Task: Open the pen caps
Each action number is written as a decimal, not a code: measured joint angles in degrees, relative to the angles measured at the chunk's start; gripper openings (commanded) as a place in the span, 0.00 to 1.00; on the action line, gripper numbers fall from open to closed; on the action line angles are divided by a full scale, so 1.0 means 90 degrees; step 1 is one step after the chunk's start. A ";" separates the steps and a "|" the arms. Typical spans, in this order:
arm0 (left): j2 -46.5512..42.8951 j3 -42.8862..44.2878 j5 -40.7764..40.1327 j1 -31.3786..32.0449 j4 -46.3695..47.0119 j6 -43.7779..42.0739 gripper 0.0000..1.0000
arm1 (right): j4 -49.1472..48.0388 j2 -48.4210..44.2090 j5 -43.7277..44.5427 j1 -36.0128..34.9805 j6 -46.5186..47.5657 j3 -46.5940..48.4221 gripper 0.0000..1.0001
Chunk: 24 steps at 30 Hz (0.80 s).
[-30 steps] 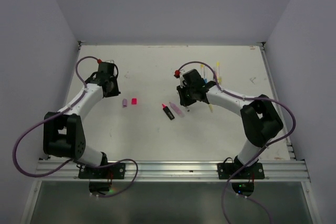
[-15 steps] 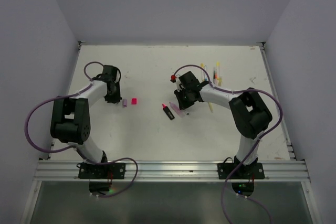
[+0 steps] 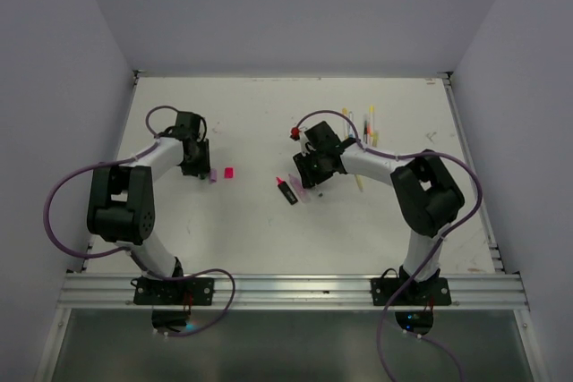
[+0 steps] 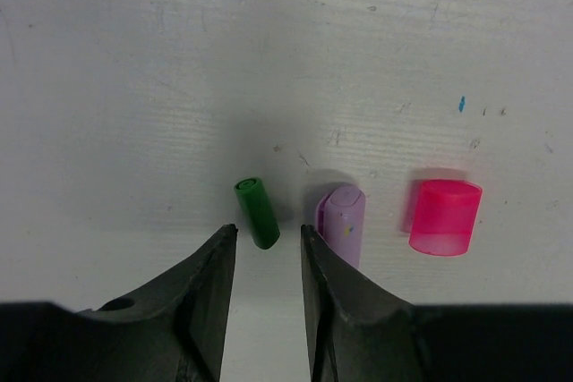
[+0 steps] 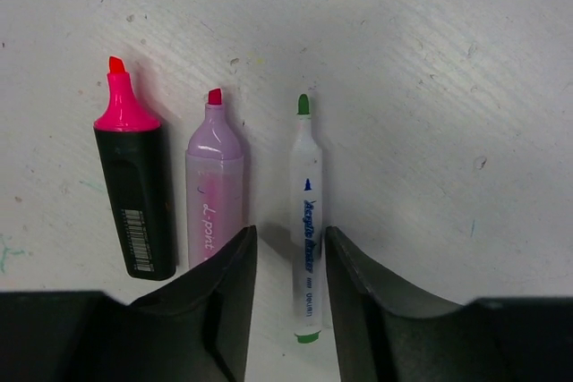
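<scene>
In the left wrist view three pen caps lie on the white table: a green cap [image 4: 257,212], a lilac cap [image 4: 341,225] and a pink cap [image 4: 444,217]. My left gripper [image 4: 267,237] is open and low, and the green cap lies just beyond its fingertips, untouched. In the right wrist view three uncapped pens lie side by side: a black-and-pink highlighter [image 5: 134,194], a lilac highlighter [image 5: 215,187] and a white green-tipped marker [image 5: 306,212]. My right gripper [image 5: 288,241] is open, and the marker's rear half lies between its jaws with gaps on both sides.
In the top view my left gripper [image 3: 204,170] is beside the lilac cap [image 3: 229,173], and my right gripper [image 3: 307,182] is by the black highlighter [image 3: 287,191]. Several thin pens [image 3: 369,124] lie behind the right arm, one yellow pen [image 3: 359,179] beside it.
Both arms have come down to the table over the last second. The left gripper has shifted slightly right toward the caps. The right gripper now sits low over the pens.
</scene>
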<state>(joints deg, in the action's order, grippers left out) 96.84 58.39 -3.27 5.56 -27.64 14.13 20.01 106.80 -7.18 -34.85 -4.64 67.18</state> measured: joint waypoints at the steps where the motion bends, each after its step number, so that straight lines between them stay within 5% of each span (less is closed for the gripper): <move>1: -0.0007 -0.0007 0.0000 0.0000 0.0002 0.0002 0.39 | 0.0017 -0.0019 0.0010 0.0000 -0.0017 0.0000 0.46; 10: -0.0954 -0.0153 -0.0131 0.0000 -0.0032 0.0141 0.57 | 0.0182 -0.1008 0.0612 0.0097 -0.0367 0.0000 0.72; 19: -0.3381 -0.0692 -0.0393 0.0000 0.0330 0.0452 1.00 | 0.0352 -0.1518 0.1545 0.1333 -0.1064 -0.0117 0.72; 24: -0.4636 -0.1256 -0.0398 -0.0005 0.0585 0.0481 1.00 | 0.0561 -0.1314 0.1693 0.1887 -0.1285 -0.0306 0.68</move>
<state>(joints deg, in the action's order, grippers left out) 55.11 47.09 -6.85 5.52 -22.37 18.46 25.06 94.98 8.05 -17.87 -16.21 64.42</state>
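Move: The yellow pen lies about 15 cm to the right of the right hand and 5 cm farther out, 1 cm lower. The white pen, already released, lies right under that hand, with the purple highlighter 5 cm left and 2 cm back. From the left hand the yellow pen is some 50 cm right and 3 cm out; the released green cap sits just under it, the purple cap 4 cm to its right. Leaving the white pen on the table, the right hand rises about 9 cm, swings some 15 cm right and a little forward to above the yellow pen, sinking partway, turning clockwise some 35 degrees and opening wider. Off the green cap, the left hand lifts straight up, then eases slightly back, tilting its fingers outward and opening fully. ##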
